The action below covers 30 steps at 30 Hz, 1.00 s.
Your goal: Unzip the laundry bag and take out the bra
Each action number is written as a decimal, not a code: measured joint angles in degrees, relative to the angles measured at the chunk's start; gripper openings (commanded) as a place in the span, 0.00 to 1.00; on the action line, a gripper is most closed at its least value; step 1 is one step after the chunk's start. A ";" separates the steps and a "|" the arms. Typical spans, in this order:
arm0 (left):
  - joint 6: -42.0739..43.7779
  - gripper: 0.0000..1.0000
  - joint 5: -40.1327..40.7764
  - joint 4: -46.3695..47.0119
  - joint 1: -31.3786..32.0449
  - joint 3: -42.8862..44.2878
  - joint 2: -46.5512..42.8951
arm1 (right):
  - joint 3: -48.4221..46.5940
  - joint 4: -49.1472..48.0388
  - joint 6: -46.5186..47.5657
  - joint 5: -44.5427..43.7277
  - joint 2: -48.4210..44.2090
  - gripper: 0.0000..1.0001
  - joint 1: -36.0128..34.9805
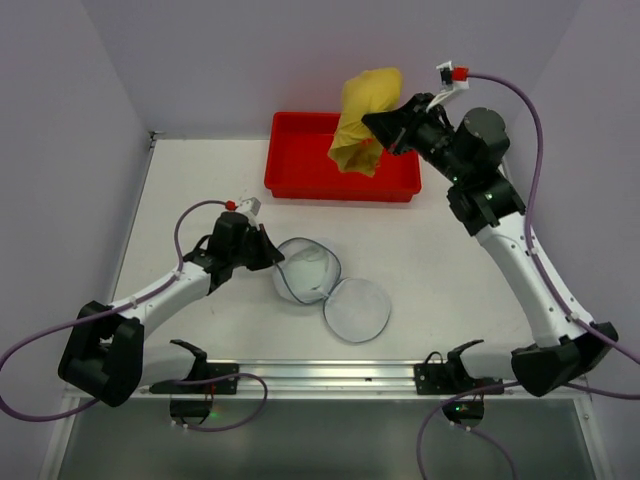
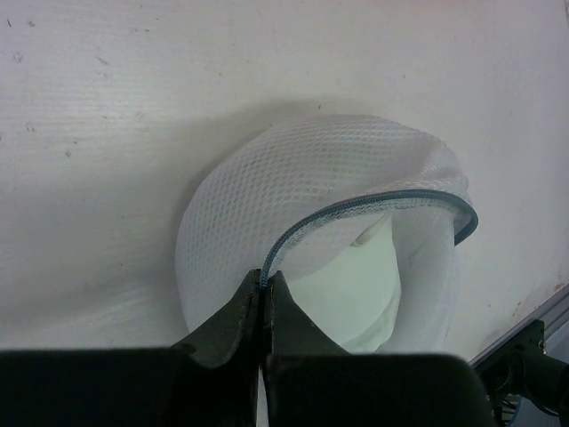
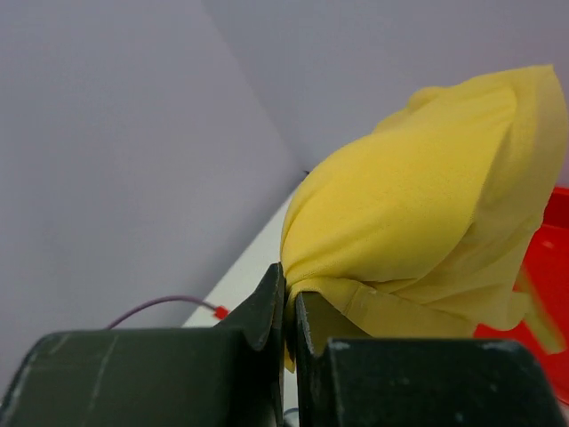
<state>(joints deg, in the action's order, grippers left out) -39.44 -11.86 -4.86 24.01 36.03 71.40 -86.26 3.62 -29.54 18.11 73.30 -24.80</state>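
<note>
The laundry bag (image 1: 312,270) lies unzipped mid-table, a white mesh clamshell with a dark zipper rim. Its second half (image 1: 356,310) is folded flat toward the front. My left gripper (image 1: 272,256) is shut on the rim of the upright half; in the left wrist view the jaws (image 2: 264,286) pinch the blue-grey zipper edge (image 2: 373,203), and the mesh dome (image 2: 302,178) stands beyond. The bra (image 1: 364,118) is yellow and hangs in the air over the red tray. My right gripper (image 1: 382,128) is shut on its fabric edge, and the wrist view shows cloth (image 3: 418,196) squeezed between the fingertips (image 3: 290,298).
A red rectangular tray (image 1: 300,170) sits at the back of the table, under the hanging bra. Grey walls close in the left, back and right sides. A metal rail (image 1: 330,374) with black clamps runs along the near edge.
</note>
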 measured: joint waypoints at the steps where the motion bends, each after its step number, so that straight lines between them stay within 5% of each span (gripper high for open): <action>1: 0.00 0.00 0.00 0.02 0.00 -0.13 0.00 | 0.00 -0.11 0.20 -0.63 1.60 0.00 1.75; 13: 0.04 0.00 -0.13 -0.42 0.00 -2.08 0.00 | 1.14 -2.80 6.12 -12.37 27.28 0.00 12.31; 22: 0.07 0.00 -0.46 -0.37 0.00 -2.19 0.00 | -21.84 3.93 4.72 -6.58 52.92 0.00 12.96; 25: 0.07 0.00 -0.70 -0.33 0.00 -2.19 0.02 | -23.23 5.25 1.57 -4.20 55.80 0.23 12.90; 26: 0.07 0.00 -0.79 -0.33 0.00 -2.19 0.02 | -22.93 5.79 0.48 -3.78 56.13 0.43 12.90; 30: 0.09 0.00 -0.94 -0.31 0.00 -2.16 0.17 | -18.32 5.90 -1.77 -4.13 55.06 0.80 13.05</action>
<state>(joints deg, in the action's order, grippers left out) -39.35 -12.80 -5.17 24.01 33.87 71.57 -104.57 9.52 -31.31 13.98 128.35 -11.75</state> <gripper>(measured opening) 0.018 0.639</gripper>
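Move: The right hand, already holding the yellow bra, is high up, with the middle of the red bin some 24 cm ahead, about 1 cm left and 44 cm below. The laundry bag is roughly 8 cm back and 8 cm left of that hand, the bag's round flap about 16 cm back and 1 cm right, both some 47 cm down. From the left hand the bin is about 30 cm ahead, 14 cm right and 5 cm lower. The right hand takes the bra about 25 cm forward, 35 cm down over the bin and opens. ##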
